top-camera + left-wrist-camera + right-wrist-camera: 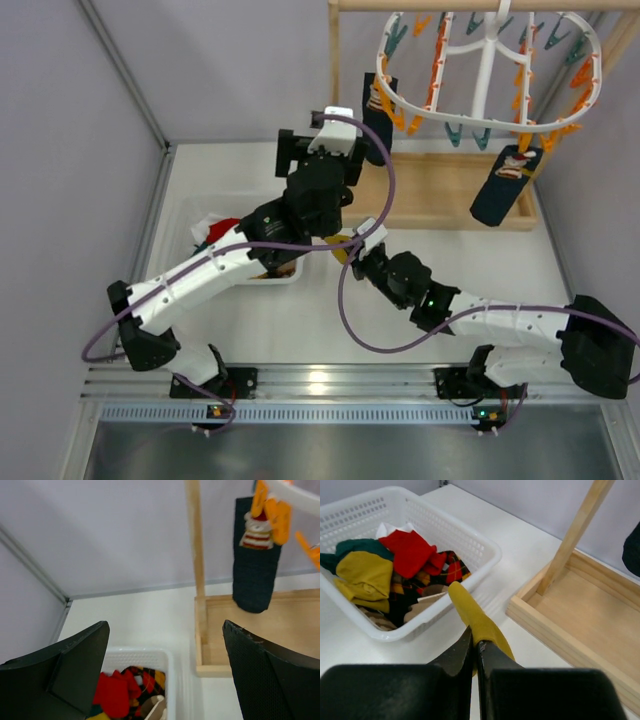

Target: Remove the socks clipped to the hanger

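The white oval hanger (pixel 490 85) with orange and teal clips hangs from the wooden rack at the top right. Two dark navy socks are clipped to it: one on its left side (pixel 378 125), also in the left wrist view (pixel 254 565) with a red-white pattern, and one on its right side (pixel 502 190). My left gripper (pixel 325 135) (pixel 165 665) is open and empty, above the basket and left of the left sock. My right gripper (pixel 355 245) (pixel 476 645) is shut on a mustard yellow sock (pixel 472 612), low over the table beside the basket.
A white basket (pixel 190 215) (pixel 485 550) (pixel 150 655) holds a mixed pile of red, yellow, green and tartan clothes. The wooden rack's base tray (pixel 440 190) (pixel 580 610) and upright post (pixel 197 555) stand at the back right. Grey walls close in on both sides.
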Controlling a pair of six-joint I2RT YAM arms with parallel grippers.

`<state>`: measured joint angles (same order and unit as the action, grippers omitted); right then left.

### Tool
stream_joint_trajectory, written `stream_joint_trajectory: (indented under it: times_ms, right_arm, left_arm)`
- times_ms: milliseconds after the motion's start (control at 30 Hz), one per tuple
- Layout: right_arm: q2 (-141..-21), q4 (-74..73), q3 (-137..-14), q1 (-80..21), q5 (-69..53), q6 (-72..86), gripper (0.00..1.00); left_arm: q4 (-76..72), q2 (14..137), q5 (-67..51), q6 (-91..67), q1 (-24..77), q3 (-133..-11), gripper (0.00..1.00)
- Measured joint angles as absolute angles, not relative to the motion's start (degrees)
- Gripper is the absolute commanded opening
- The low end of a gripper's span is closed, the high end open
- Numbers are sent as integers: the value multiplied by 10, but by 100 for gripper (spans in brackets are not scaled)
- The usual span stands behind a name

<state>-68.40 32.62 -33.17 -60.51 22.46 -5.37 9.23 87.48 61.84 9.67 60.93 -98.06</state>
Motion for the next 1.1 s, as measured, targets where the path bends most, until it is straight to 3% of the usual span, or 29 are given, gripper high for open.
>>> stream_joint_trajectory:
  times_ms: [267, 600, 667, 767, 833, 1000, 1100]
  right_arm:
    - [-731, 283, -448, -566, 93, -22, 0]
    - [-957, 226, -729, -536, -98, 6, 2]
    - [-1008, 205, -793, -535, -126, 17, 26]
    - [-1065, 188, -855, -535, -155, 25, 83]
    - [-1075, 175, -858, -535, -161, 27, 98]
    - [-1039, 158, -801, -520, -158, 38, 99]
    - [-952, 136, -718, -473, -149, 58, 99]
  left_arm:
    - [223, 675, 656, -37, 608, -815, 98]
    - [270, 450, 633, -108, 608, -699, 98]
    - [272, 442, 632, -111, 608, -693, 98]
    - [275, 450, 628, -112, 608, -692, 98]
    - [276, 460, 623, -112, 608, -691, 98]
    - [280, 485, 610, -112, 608, -690, 98]
    - [283, 498, 591, -114, 608, -690, 98]
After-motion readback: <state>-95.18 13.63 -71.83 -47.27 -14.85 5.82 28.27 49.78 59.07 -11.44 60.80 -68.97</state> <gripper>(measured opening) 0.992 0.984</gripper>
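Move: The right hand already holds the yellow sock; the laundry basket it goes to has its middle about 26 cm to the left, 8 cm ahead and 17 cm below. The wooden tray lies roughly 20 cm ahead and 23 cm right of that hand. From the open left hand, the basket is some 20 cm left, about level fore-and-aft, 38 cm below; the left navy sock hangs about 14 cm ahead, 11 cm right, 8 cm lower. Right hand carries the sock about 20 cm left over the basket, opens, withdraws; open left hand retreats leftward. ##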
